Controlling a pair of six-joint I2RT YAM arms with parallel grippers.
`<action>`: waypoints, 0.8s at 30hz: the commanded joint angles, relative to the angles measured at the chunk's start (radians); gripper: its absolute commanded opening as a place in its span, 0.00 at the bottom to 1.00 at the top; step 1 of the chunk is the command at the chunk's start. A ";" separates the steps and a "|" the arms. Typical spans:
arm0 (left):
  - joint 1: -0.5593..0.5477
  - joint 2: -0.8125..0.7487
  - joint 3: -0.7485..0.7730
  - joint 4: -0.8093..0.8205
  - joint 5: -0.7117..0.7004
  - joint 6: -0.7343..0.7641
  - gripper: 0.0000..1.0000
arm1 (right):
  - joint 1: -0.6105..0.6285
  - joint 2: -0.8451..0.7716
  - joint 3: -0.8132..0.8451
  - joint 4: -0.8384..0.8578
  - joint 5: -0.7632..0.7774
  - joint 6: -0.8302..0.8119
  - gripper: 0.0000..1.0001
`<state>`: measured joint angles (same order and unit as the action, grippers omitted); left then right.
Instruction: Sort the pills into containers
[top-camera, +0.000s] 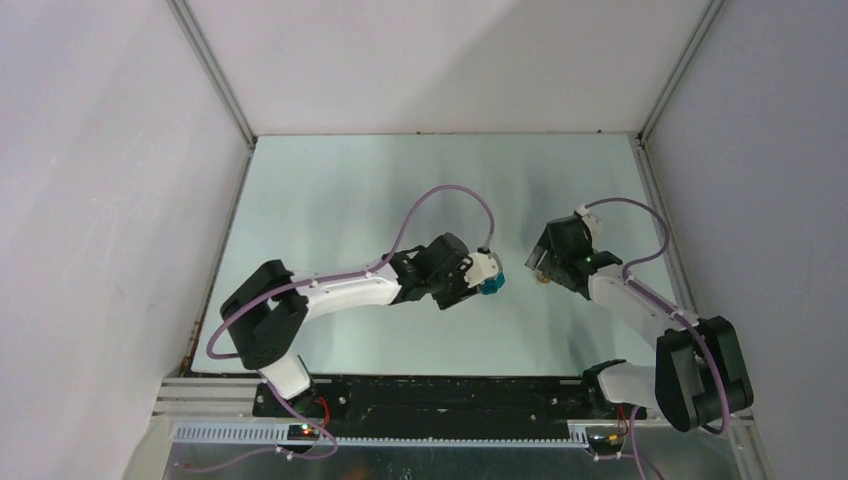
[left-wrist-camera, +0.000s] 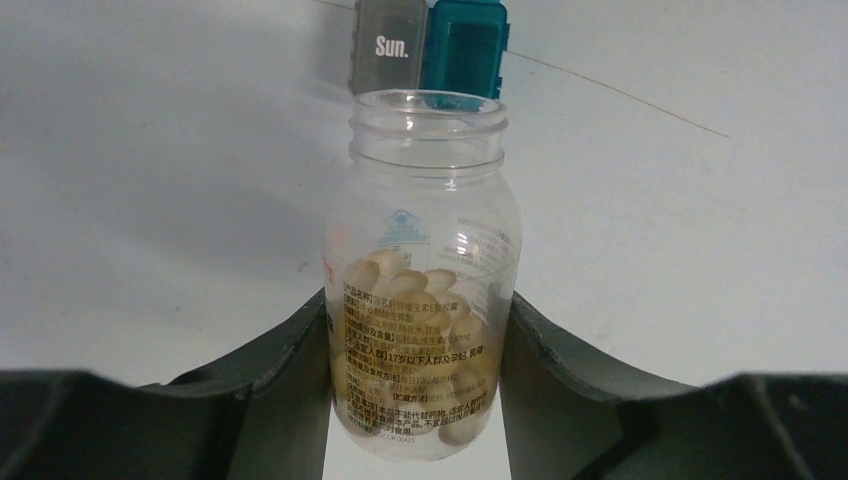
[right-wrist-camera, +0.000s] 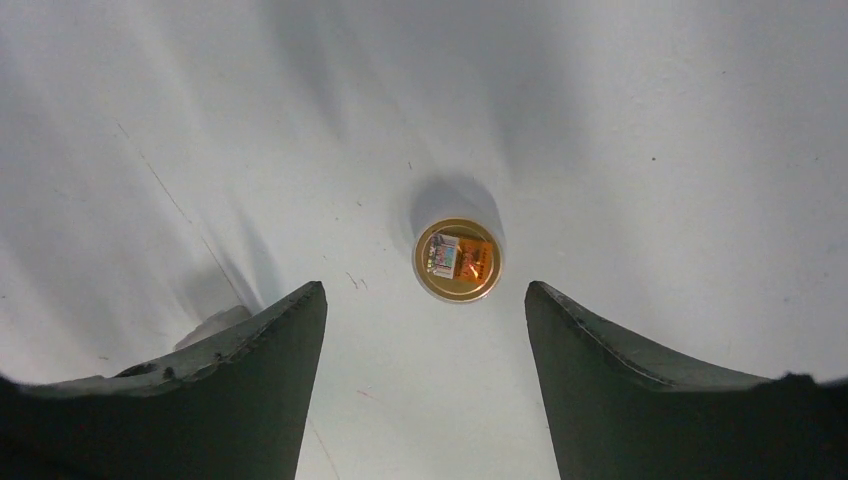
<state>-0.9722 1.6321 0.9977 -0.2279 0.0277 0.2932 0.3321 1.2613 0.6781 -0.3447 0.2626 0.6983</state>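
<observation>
A clear open-mouthed bottle (left-wrist-camera: 425, 300) of pale yellow pills (left-wrist-camera: 400, 285) is clamped between the fingers of my left gripper (left-wrist-camera: 420, 302), held above the table. Just beyond its mouth lies the container (left-wrist-camera: 432, 48), a teal case with a grey lid marked "Sun."; from above it shows as a teal spot (top-camera: 491, 287) at the tip of the left gripper (top-camera: 478, 272). My right gripper (right-wrist-camera: 425, 290) hangs open over the table with nothing between its fingers. A round gold bottle cap (right-wrist-camera: 458, 260) lies flat just ahead of its fingertips, also seen from above as the cap (top-camera: 543, 279).
The grey-white table (top-camera: 400, 180) is walled in by white panels on the left, back and right. The two grippers face each other near the table's middle, a short gap apart. The arm bases stand on a black rail (top-camera: 440, 395) at the near edge.
</observation>
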 joint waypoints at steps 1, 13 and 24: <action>-0.029 0.049 0.098 -0.085 -0.117 0.093 0.00 | -0.016 -0.041 -0.002 -0.029 -0.007 -0.015 0.78; -0.081 0.159 0.232 -0.211 -0.293 0.130 0.00 | -0.104 -0.140 -0.080 -0.042 0.019 0.029 0.79; -0.131 0.261 0.344 -0.281 -0.385 0.107 0.00 | -0.170 -0.212 -0.131 -0.055 0.011 0.040 0.76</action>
<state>-1.0851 1.8809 1.2671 -0.4854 -0.2825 0.4011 0.1722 1.0859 0.5617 -0.3992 0.2565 0.7258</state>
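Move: The left gripper still grips the open pill bottle, its mouth towards the pill box. The box's middle is about 6 cm to the right of that hand, 2 cm ahead and 4 cm lower. The bottle's cap lies roughly 11 cm to the right of the box and level with it. The right hand is open and empty, with the cap about 5 cm straight below it and the pill box some 10 cm to its left, 4 cm down. Tip the bottle's mouth down towards the pill box by rolling the left hand about 20 degrees, its right side dipping, while lowering the hand some 2 cm and easing it slightly forward, grip kept. Meanwhile draw the open right hand clear of the cap, about 5 cm to the right and half that back, with a small clockwise turn. ##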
